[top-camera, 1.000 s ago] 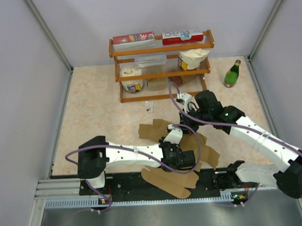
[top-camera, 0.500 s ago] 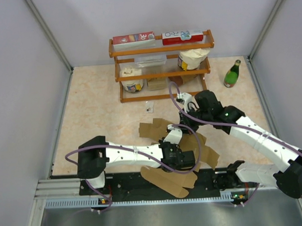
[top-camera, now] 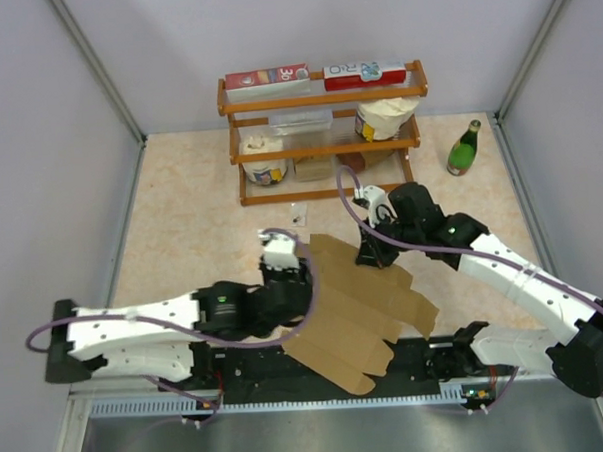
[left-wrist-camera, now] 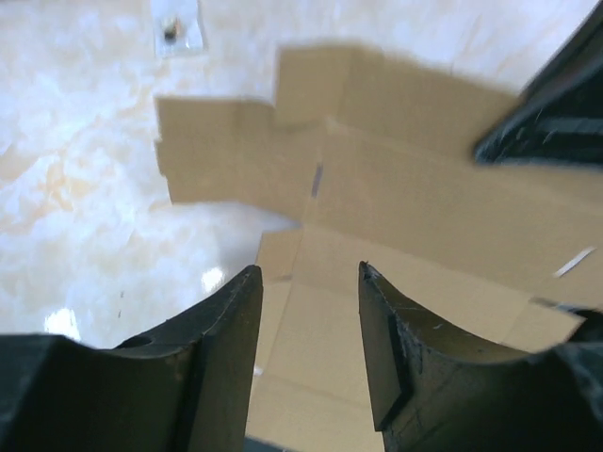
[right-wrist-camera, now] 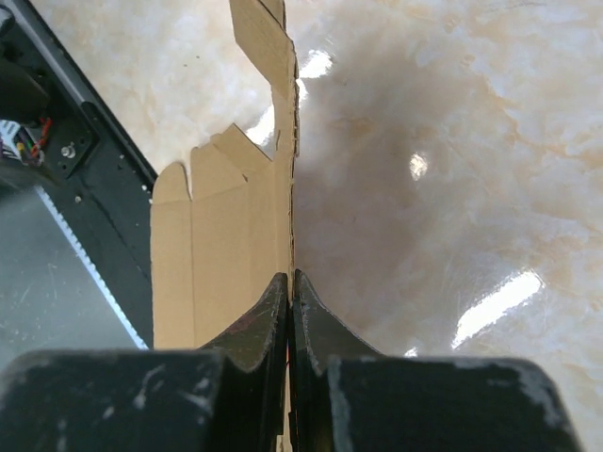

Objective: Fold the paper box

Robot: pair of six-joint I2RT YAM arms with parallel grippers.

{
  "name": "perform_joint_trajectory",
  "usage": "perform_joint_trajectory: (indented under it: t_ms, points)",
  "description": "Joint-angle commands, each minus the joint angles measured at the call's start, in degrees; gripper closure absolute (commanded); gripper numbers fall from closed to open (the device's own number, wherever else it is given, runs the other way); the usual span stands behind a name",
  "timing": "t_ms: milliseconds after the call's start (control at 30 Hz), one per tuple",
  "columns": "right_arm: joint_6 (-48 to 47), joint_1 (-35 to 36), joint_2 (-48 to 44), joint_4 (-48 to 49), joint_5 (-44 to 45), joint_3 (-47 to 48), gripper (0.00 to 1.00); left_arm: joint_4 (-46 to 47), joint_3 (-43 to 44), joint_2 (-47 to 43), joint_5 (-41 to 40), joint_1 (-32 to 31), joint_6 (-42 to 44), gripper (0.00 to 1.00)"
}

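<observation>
The paper box [top-camera: 370, 303] is a flat die-cut sheet of brown cardboard held open over the table, its near flaps reaching over the black base rail. My right gripper [top-camera: 371, 258] is shut on its far edge; in the right wrist view the jaws [right-wrist-camera: 290, 281] pinch the thin edge of the paper box [right-wrist-camera: 221, 254], which stands on edge there. My left gripper [top-camera: 299, 286] is at the sheet's left side, open and holding nothing. In the left wrist view its gripper [left-wrist-camera: 306, 273] hangs over the paper box [left-wrist-camera: 415, 217] without touching it.
A wooden rack [top-camera: 323, 135] at the back holds red-and-white cartons and paper rolls. A green bottle [top-camera: 464, 149] stands back right. A small clear packet [top-camera: 299, 214] lies in front of the rack, also seen as a packet [left-wrist-camera: 177, 28]. Grey walls close both sides.
My left arm has swung back to the left off the cardboard and its jaws have opened. The sheet now is spread open. The right gripper keeps its hold in place.
</observation>
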Motion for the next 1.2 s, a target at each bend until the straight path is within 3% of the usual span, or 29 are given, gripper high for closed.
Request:
perform_joint_trajectory:
  t_ms: [0, 100, 200, 500, 700, 833, 1000, 1167]
  points:
    - [-0.41, 0.63, -2.06, 2.74, 4.52, -0.75, 1.0, 20.52, -11.72, -17.29, 1.55, 6.71, 11.94, 0.49]
    - [-0.06, 0.72, -3.55, 3.8, 6.45, -1.19, 1.0, 23.97, -16.13, -23.46, 9.53, 17.42, 13.98, 0.48]
    - [-1.46, 0.98, -5.48, 5.9, 7.17, -3.03, 1.0, 23.72, -16.76, -24.97, 13.42, 22.81, 16.44, 0.49]
    - [-11.29, 3.62, -9.19, 23.73, 13.14, -14.54, 1.0, 25.11, -16.31, -20.93, 15.62, 27.3, 19.08, 0.49]
    - [-14.56, 4.5, -5.67, 23.66, 19.89, -12.88, 1.0, 30.65, -20.44, -21.63, 22.73, 35.81, 19.78, 0.49]
    - [-11.57, 4.5, -5.14, 26.29, 26.68, -12.35, 1.0, 33.02, -21.41, -21.02, 26.96, 40.57, 20.75, 0.5]
    - [-6.3, 4.5, -6.2, 33.77, 31.78, -16.83, 1.0, 34.35, -21.33, -19.09, 30.39, 42.51, 21.1, 0.51]
    - [-13.05, 4.5, -1.46, 29.83, 29.85, -13.76, 1.0, 36.01, -22.03, -17.76, 31.09, 43.39, 21.45, 0.52]
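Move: The paper box, its side panel already pinched in the right gripper, has its middle about 13 cm to the left gripper's right, 8 cm back and some 8 cm lower. The small parts bag lies roughly 17 cm ahead of the left gripper and 16 cm below, almost straight ahead, with the rack's front rail 5 cm beyond it and 7 cm farther right. From the right gripper, the box's middle lies about 12 cm back, 4 cm left and 8 cm below. Swing the left gripper forward about 12 cm and left some 9 cm, away from the box's middle towards the parts bag, rising first, then sinking back; keep its fingers open and roll its left side down. With the right gripper keep the pinch on the panel and carry the box forward, dipping slightly, while turning the hand some 30 degrees, forward side up, a little clockwise. ##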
